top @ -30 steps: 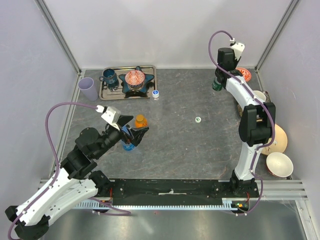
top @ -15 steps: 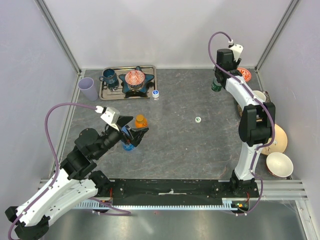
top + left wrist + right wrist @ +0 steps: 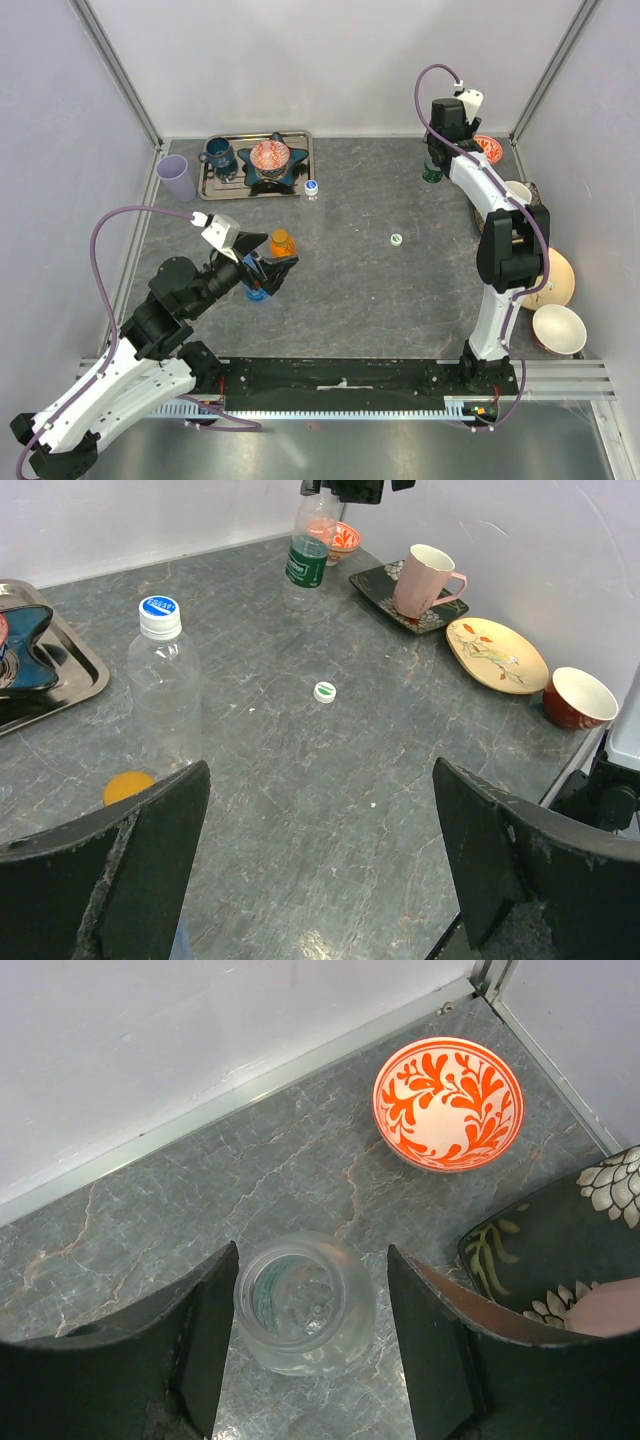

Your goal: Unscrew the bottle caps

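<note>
A loose white-and-green cap (image 3: 396, 239) (image 3: 324, 691) lies on the table's middle. The green-label bottle (image 3: 432, 171) (image 3: 303, 1302) stands uncapped at the back right, its mouth open. My right gripper (image 3: 437, 152) (image 3: 310, 1285) hangs over it, open, a finger on either side of the neck. A clear bottle with a white-and-blue cap (image 3: 311, 186) (image 3: 160, 609) stands by the tray. My left gripper (image 3: 271, 271) (image 3: 320, 780) is open. An orange-capped bottle (image 3: 282, 240) (image 3: 127, 785) and a blue bottle stand just beside its fingers.
A metal tray (image 3: 300, 150) with a star dish, a bowl and a mug is at the back left, with a lilac cup (image 3: 177, 178) beside it. On the right are an orange-patterned bowl (image 3: 448, 1100), a dark tray (image 3: 560, 1250) with a pink mug (image 3: 425, 578), a plate (image 3: 497, 655) and a bowl (image 3: 583, 695).
My right gripper's fingers have spread apart around the green-label bottle's neck and the wrist has shifted slightly left. The left arm has not moved.
</note>
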Robot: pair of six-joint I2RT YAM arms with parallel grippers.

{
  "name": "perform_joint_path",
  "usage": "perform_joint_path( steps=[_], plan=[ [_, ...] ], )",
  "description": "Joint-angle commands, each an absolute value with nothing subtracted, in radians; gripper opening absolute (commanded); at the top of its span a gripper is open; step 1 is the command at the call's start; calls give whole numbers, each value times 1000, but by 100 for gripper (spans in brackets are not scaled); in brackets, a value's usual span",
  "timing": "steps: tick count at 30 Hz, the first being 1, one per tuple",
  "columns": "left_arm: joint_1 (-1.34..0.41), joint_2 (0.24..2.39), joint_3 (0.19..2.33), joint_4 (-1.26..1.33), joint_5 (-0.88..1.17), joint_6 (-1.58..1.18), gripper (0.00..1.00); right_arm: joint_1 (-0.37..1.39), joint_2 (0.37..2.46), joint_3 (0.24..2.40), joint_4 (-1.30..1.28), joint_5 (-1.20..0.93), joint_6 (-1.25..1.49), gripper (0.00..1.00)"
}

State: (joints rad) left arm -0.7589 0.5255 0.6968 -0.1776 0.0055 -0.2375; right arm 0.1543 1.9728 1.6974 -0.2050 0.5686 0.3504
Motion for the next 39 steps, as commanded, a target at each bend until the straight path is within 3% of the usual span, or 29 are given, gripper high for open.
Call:
perform_joint_path(
  steps=[1,8,15,27,30,31,39],
  plan=[
    [-759,522,696,-143,25,-268,98,161,1942,1709,-196,558,364,68],
    [-759,525,695,-143,28,-268,98,161,1945,1720,-199,538,367,68],
    [-759,522,698,-150,26,-267,98,160,1950,1732,-206,520,382,78],
    [-759,523,696,-150,26,-273,98,161,1924,1743,-212,456,406,81],
    [-759,517,699,-153,22,-270,99,164,1882,1744,-231,437,422,89],
    [-759,515,703,-156,18,-267,99,164,1869,1741,-238,433,426,97],
    [-759,497,726,-195,2,-262,100,196,1655,1646,-405,431,488,98]
  ],
)
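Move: The green-labelled bottle, already uncapped, stands upright on the table between the right hand's fingers, its middle about 5 cm below and straight under the hand. The orange bowl is some 16 cm right of that hand and 8 cm farther out, the pink mug about 22 cm right and 9 cm back, the loose white cap roughly 14 cm left and 20 cm back. From the left hand the bottle lies about 37 cm ahead and 45 cm to the right. The green-labelled bottle is left standing as the right hand opens its fingers from about two-thirds to fully wide around its upper part, easing some 2 cm left. The hand then lifts away quickly, about 5 cm up and 3 cm back from the bottle, rolling slightly so its left side rises. ##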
